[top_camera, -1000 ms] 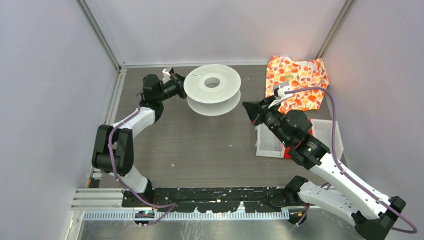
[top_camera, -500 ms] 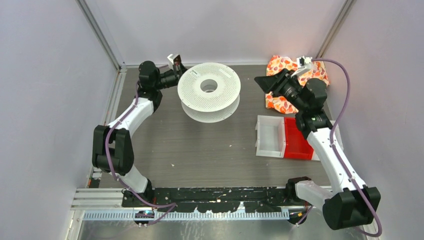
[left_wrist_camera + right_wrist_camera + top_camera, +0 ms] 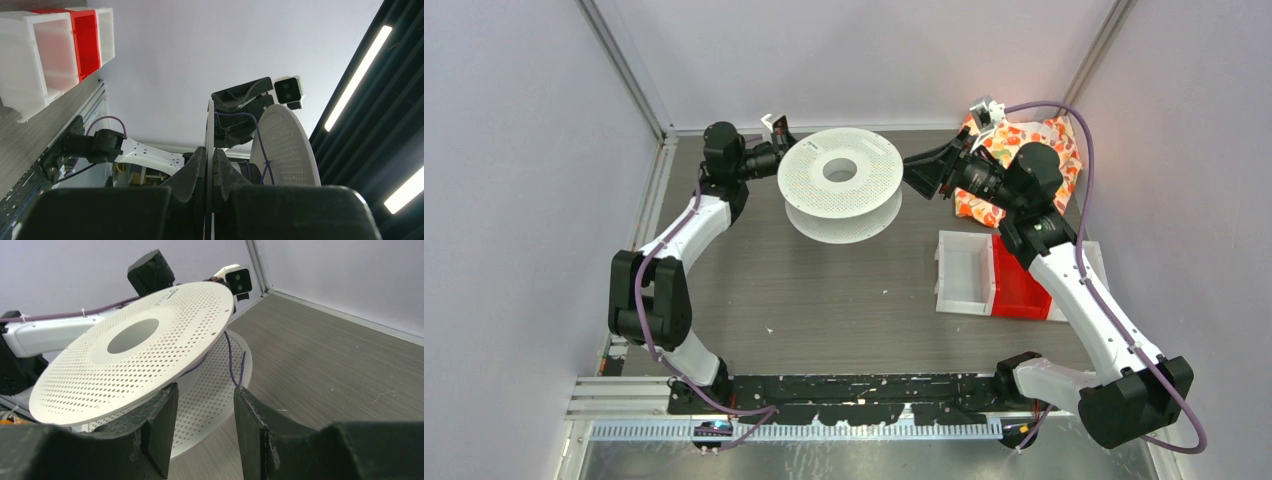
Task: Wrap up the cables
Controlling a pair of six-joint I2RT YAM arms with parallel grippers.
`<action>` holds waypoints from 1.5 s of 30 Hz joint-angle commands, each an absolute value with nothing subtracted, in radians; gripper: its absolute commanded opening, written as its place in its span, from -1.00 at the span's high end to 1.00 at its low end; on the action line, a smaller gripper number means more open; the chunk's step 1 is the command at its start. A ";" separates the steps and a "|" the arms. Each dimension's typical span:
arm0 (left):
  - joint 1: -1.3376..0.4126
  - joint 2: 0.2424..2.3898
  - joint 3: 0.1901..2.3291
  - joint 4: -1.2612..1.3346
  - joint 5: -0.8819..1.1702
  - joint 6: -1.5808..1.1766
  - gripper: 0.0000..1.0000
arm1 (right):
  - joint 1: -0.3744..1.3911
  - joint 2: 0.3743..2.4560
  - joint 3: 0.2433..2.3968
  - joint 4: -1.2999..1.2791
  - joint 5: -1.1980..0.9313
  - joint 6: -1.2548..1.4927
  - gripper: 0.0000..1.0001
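A white perforated spool (image 3: 814,192) is held in the air above the back middle of the table, tilted. My left gripper (image 3: 776,152) is at its left rim, shut on the thin edge of the lower flange (image 3: 210,125), which runs between the closed jaws of that gripper (image 3: 210,156). A thin purple cable (image 3: 230,365) hangs in a loop between the two flanges on the spool's right side. The cable (image 3: 263,146) also crosses the other flange in the left wrist view. My right gripper (image 3: 916,172) is open at the spool's right edge. In its wrist view the right gripper (image 3: 206,390) has the cable loop just above its right finger.
A white bin (image 3: 969,275) and a red bin (image 3: 1019,285) stand side by side at the right. A floral cloth (image 3: 1024,140) lies in the back right corner, behind the right arm. Walls close in the table on three sides.
My right arm has moved a short way to the spool's right edge, and its jaws have opened. The left gripper has stayed shut on the flange while the spool shifted slightly left.
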State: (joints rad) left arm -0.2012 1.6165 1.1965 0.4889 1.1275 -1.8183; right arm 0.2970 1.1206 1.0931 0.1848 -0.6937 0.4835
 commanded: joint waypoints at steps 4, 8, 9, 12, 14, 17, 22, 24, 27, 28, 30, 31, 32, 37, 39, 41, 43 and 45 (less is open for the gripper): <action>-0.196 1.572 1.230 0.497 1.135 -1.828 0.99 | 0.336 1.153 1.140 0.168 -0.683 0.394 0.00; -0.197 1.569 1.230 0.498 1.138 -1.828 0.99 | 0.353 1.173 1.148 0.170 -0.669 0.385 0.00; -0.196 1.569 1.231 0.498 1.137 -1.829 0.99 | 0.357 1.179 1.151 0.170 -0.664 0.382 0.00; -0.196 1.566 1.228 0.504 1.137 -1.827 0.99 | 0.369 1.194 1.154 0.183 -0.629 0.375 0.02; -0.196 1.566 1.223 0.513 1.137 -1.824 0.99 | 0.370 1.204 1.155 0.201 -0.617 0.382 0.03; -0.196 1.563 1.220 0.518 1.135 -1.825 0.99 | 0.372 1.227 1.160 0.227 -0.617 0.396 0.11; -0.197 1.563 1.218 0.517 1.131 -1.827 0.99 | 0.375 1.225 1.150 0.236 -0.601 0.403 0.57; -0.196 1.563 1.212 0.524 1.123 -1.826 0.99 | 0.376 1.206 1.138 0.224 -0.587 0.392 0.86; -0.197 1.565 1.204 0.528 1.115 -1.817 0.99 | 0.375 1.173 1.133 0.177 -0.575 0.378 0.99; -0.197 1.566 1.203 0.527 1.111 -1.811 0.99 | 0.375 1.160 1.130 0.167 -0.574 0.377 0.99; -0.197 1.564 1.201 0.514 1.102 -1.797 0.99 | 0.374 1.132 1.128 0.148 -0.573 0.388 0.99; -0.196 1.563 1.204 0.504 1.097 -1.787 0.99 | 0.374 1.119 1.125 0.134 -0.570 0.394 0.99; -0.196 1.562 1.207 0.489 1.090 -1.776 0.99 | 0.375 1.109 1.127 0.118 -0.568 0.406 0.99; -0.196 1.560 1.208 0.495 1.052 -1.762 0.99 | 0.375 1.076 1.145 -0.007 -0.564 0.528 0.99; -0.196 1.557 1.210 0.503 1.042 -1.762 0.99 | 0.376 1.079 1.159 -0.069 -0.562 0.589 0.99; -0.197 1.554 1.207 0.511 1.027 -1.764 0.99 | 0.376 1.081 1.160 -0.101 -0.552 0.653 0.98; -0.196 1.551 1.202 0.515 1.013 -1.766 0.99 | 0.375 1.082 1.145 -0.102 -0.539 0.735 0.99; -0.197 1.547 1.191 0.520 0.994 -1.768 0.99 | 0.374 1.093 1.134 -0.085 -0.547 0.826 0.99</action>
State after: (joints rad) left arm -0.2008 1.6146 1.1950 0.4702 1.0393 -1.7500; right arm 0.3714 1.0878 1.1236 -0.0746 -0.5587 0.6254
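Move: The cable tail hangs off the spool just beyond the right gripper's open fingertips, roughly 3 cm ahead of them, 3 cm to the left and 3 cm lower. The spool's middle is some 12 cm to the right hand's left, 1 cm back and 2 cm below. From the left hand, still holding the spool's lower flange, the cable tail lies about 17 cm to the right, 2 cm back and 2 cm above. Lower the open right gripper about 3 cm while easing it forward and left in beside the spool, and shut the fingers on the cable tail. Then draw the pinched cable back some 4 cm and slightly right, rising then sinking again as the wrist rolls its forward side down about 15 degrees. Keep the left grip on the flange, edging it forward at the end. ##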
